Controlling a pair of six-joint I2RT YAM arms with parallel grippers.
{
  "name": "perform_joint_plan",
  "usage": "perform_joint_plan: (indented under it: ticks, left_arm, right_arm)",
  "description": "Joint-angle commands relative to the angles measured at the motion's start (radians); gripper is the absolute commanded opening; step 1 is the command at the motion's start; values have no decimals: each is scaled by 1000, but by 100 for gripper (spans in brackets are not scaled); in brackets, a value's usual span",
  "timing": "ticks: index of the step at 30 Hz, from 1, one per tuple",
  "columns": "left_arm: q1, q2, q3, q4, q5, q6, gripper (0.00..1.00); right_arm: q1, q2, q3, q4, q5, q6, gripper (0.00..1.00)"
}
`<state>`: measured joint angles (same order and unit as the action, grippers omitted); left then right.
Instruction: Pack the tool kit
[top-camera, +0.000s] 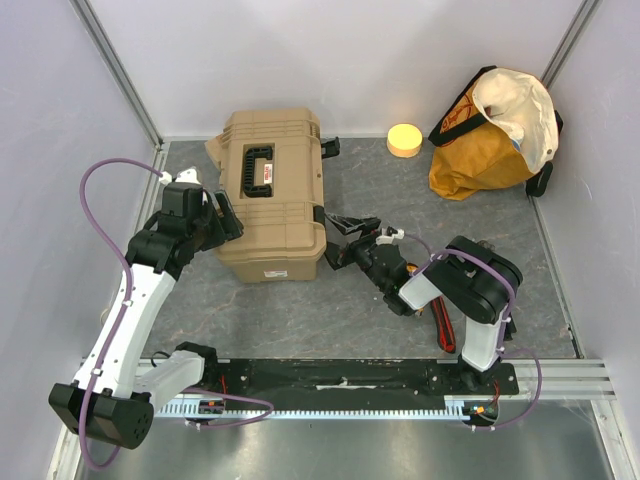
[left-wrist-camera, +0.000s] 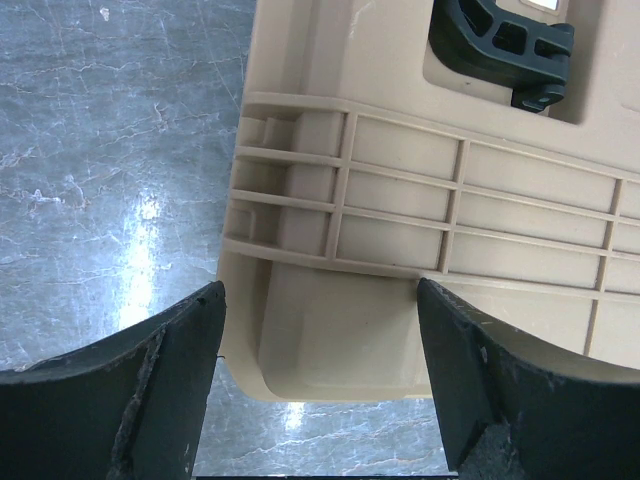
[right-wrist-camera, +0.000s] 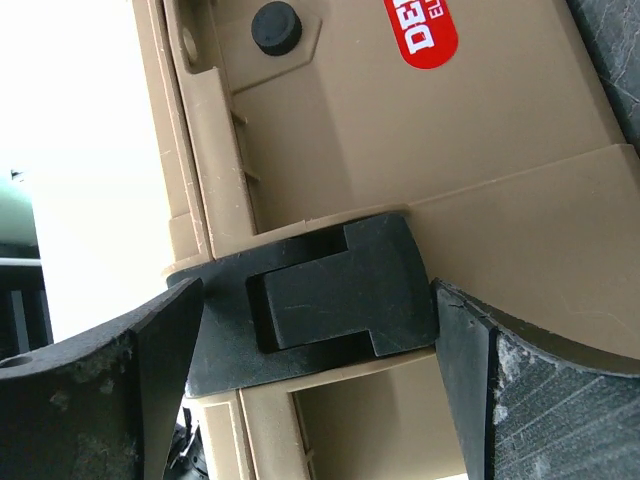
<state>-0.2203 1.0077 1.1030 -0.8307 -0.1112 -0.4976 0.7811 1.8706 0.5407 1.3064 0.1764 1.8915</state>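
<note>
The tool kit is a tan hard-plastic box lying lid-up at the back left of the mat, with a black handle on its lid. My left gripper is at the box's left side. In the left wrist view it stands open, straddling a lid corner. My right gripper is at the box's right front. It stands open with a black latch between its fingers. A red label shows above the latch.
An orange-yellow cloth bag sits at the back right, with a small round yellow object beside it. A red-handled tool lies under the right arm. A second black latch sticks out from the box's far right side. Walls enclose the mat.
</note>
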Motion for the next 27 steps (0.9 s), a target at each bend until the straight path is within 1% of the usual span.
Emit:
perform_joint_plan:
  ticks: [1,6,8,11,15,18,22,27]
  left_arm:
    - [1,-6,-9,12,-2,-22,83]
    - [1,-1,-23,19,22,-21,83]
    - [1,3,-29,19,36,-21,83]
    - [1,6,-48,21,56,-13,83]
    - [-1,9,-69,25,73,-2,83]
    - [1,6,-77,25,65,5,83]
    - [1,3,-77,22,58,11,83]
    - [1,-3,-72,16,33,14,83]
  right_arm:
    - [14,-30,38,307,0,43,98]
    - [21,-10,54,369,-3,54,98]
    - [21,-7,51,390,-2,44,94]
    - [23,-7,48,421,3,27,84]
    - [23,-19,48,432,0,-14,67]
    - [21,-34,36,424,14,-43,56]
    - [23,-51,27,393,17,-74,48]
    - [23,-102,19,268,12,-138,39]
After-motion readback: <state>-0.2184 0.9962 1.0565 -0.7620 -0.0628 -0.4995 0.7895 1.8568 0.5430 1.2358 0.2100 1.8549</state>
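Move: On the tool case's right side, the shut near latch lies right at the right hand's fingertips, some 2 cm ahead, 2 cm to its left and about 1 cm higher. The open far latch juts out about 19 cm ahead, 1 cm to the hand's left and 1 cm up, and the lid handle is around 14 cm ahead, 15 cm left and 5 cm up. From the left hand, the near latch is about 17 cm to the right, 1 cm ahead and 6 cm below. Closing on the case's near latch, the right hand brings its wide-open fingers in by about a third, one above the other. The lower finger comes to the latch's bottom edge and the upper one onto its face, while the hand sinks just over 1 cm and otherwise stays in place. The left hand, open at the lid's near-left end, eases about 1 cm to the right. ##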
